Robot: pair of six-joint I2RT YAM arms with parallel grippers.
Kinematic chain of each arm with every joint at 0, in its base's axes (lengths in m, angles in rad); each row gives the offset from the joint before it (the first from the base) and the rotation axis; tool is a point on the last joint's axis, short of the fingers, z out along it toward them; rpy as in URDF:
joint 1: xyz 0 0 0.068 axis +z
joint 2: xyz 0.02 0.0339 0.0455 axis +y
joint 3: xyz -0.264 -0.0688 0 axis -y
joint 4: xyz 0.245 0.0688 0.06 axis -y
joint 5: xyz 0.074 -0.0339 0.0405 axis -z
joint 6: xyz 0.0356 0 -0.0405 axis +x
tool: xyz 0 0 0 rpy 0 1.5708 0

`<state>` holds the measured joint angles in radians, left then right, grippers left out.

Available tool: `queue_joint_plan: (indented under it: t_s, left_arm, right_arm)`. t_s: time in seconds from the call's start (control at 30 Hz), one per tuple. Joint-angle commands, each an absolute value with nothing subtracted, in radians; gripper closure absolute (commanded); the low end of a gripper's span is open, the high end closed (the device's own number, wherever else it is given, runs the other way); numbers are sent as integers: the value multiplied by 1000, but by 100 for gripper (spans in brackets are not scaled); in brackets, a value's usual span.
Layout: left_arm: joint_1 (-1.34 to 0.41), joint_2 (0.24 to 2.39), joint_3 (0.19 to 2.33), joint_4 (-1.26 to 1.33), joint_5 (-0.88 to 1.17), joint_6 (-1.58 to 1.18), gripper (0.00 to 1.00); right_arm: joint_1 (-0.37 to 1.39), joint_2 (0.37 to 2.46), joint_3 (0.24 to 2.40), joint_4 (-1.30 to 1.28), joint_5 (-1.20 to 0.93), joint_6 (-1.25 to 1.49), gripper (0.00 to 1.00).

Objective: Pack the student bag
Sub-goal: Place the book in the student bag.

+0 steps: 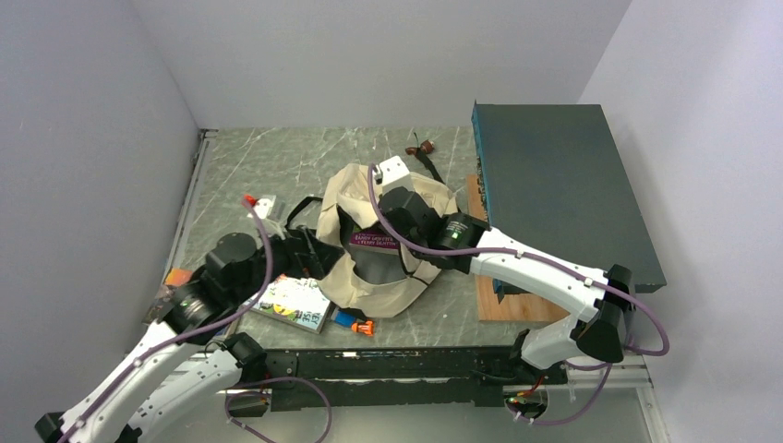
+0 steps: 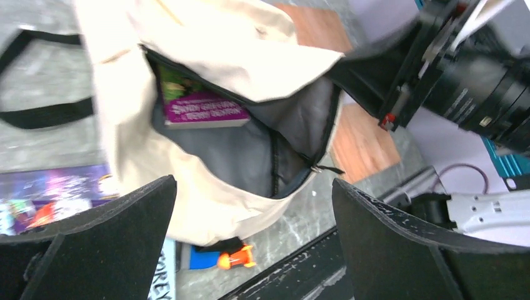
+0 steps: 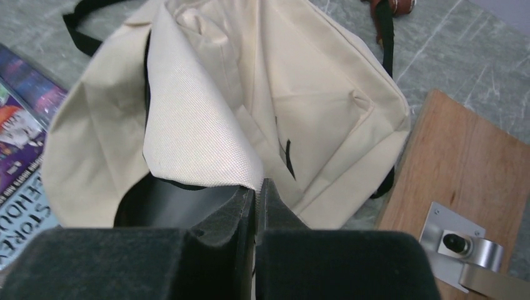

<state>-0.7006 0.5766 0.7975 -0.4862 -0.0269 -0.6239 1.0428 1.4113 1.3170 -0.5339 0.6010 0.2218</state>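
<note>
The student bag [image 1: 369,281], cream canvas with black straps, lies in the middle of the table with its mouth open. A purple book [image 1: 374,240] lies inside against the grey lining, and the left wrist view shows the purple book [image 2: 200,107] in the student bag [image 2: 206,44] too. My right gripper [image 3: 257,187] is shut on the edge of the student bag's [image 3: 300,94] cream flap and holds it up. My left gripper [image 2: 253,187] hangs open just left of the bag's mouth, with nothing between its fingers.
A colourful book [image 1: 295,305] lies flat by the bag's near left side. A blue and orange marker [image 1: 354,324] sits near the front edge. At the right stand a big teal box [image 1: 563,185] and a wooden board [image 1: 503,300]. Small items [image 1: 258,203] lie at the left.
</note>
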Motion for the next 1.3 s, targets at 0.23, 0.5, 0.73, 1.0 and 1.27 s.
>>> queue_joint_plan:
  t_s: [0.23,0.5,0.73,1.0,1.27]
  left_arm:
    - [-689,650,884,-1009,-385,-906,0]
    - [-689,436,674,-1131,-225,-1421,0]
    - [-688,339,548,-1117,-242,-1595,0]
    - [-689,509,512,-1101,-246,-1636,0]
    - [-687,508,521,-1164,-348,-1660,0]
  right_arm:
    - [1051,1328,1332,-572,832,78,100]
    - [1052,1329,1291,-532,730,119,96]
    - [1053,1368,1291,-499,654,136,96]
    - [1055,1366,1299,-496,625,133,92]
    - [1074,1373,1329,-594,588,122,29]
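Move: The Treehouse book lying flat on the table is about 7 cm to the left of the open, empty left hand, level with it fore and aft, and some 25 cm below. The bag's middle is about 10 cm ahead and 12 cm right, 20 cm down; the blue-orange toy lies 5 cm back, 5 cm right, 26 cm down. The right hand pinches the flap with the bag's middle straight below, some 17 cm down; the Treehouse book is 19 cm left and 9 cm back, 23 cm down. The right hand keeps its pinch on the bag's flap while shifting about 3 cm right, eases half of that back, and finally opens its fingers to let the flap go. Meanwhile the wide-open left hand sinks nearly 20 cm, swinging left and back from the bag's mouth towards the Treehouse book, its wrist tipping down about 50 degrees and turning counter-clockwise by much the same. ##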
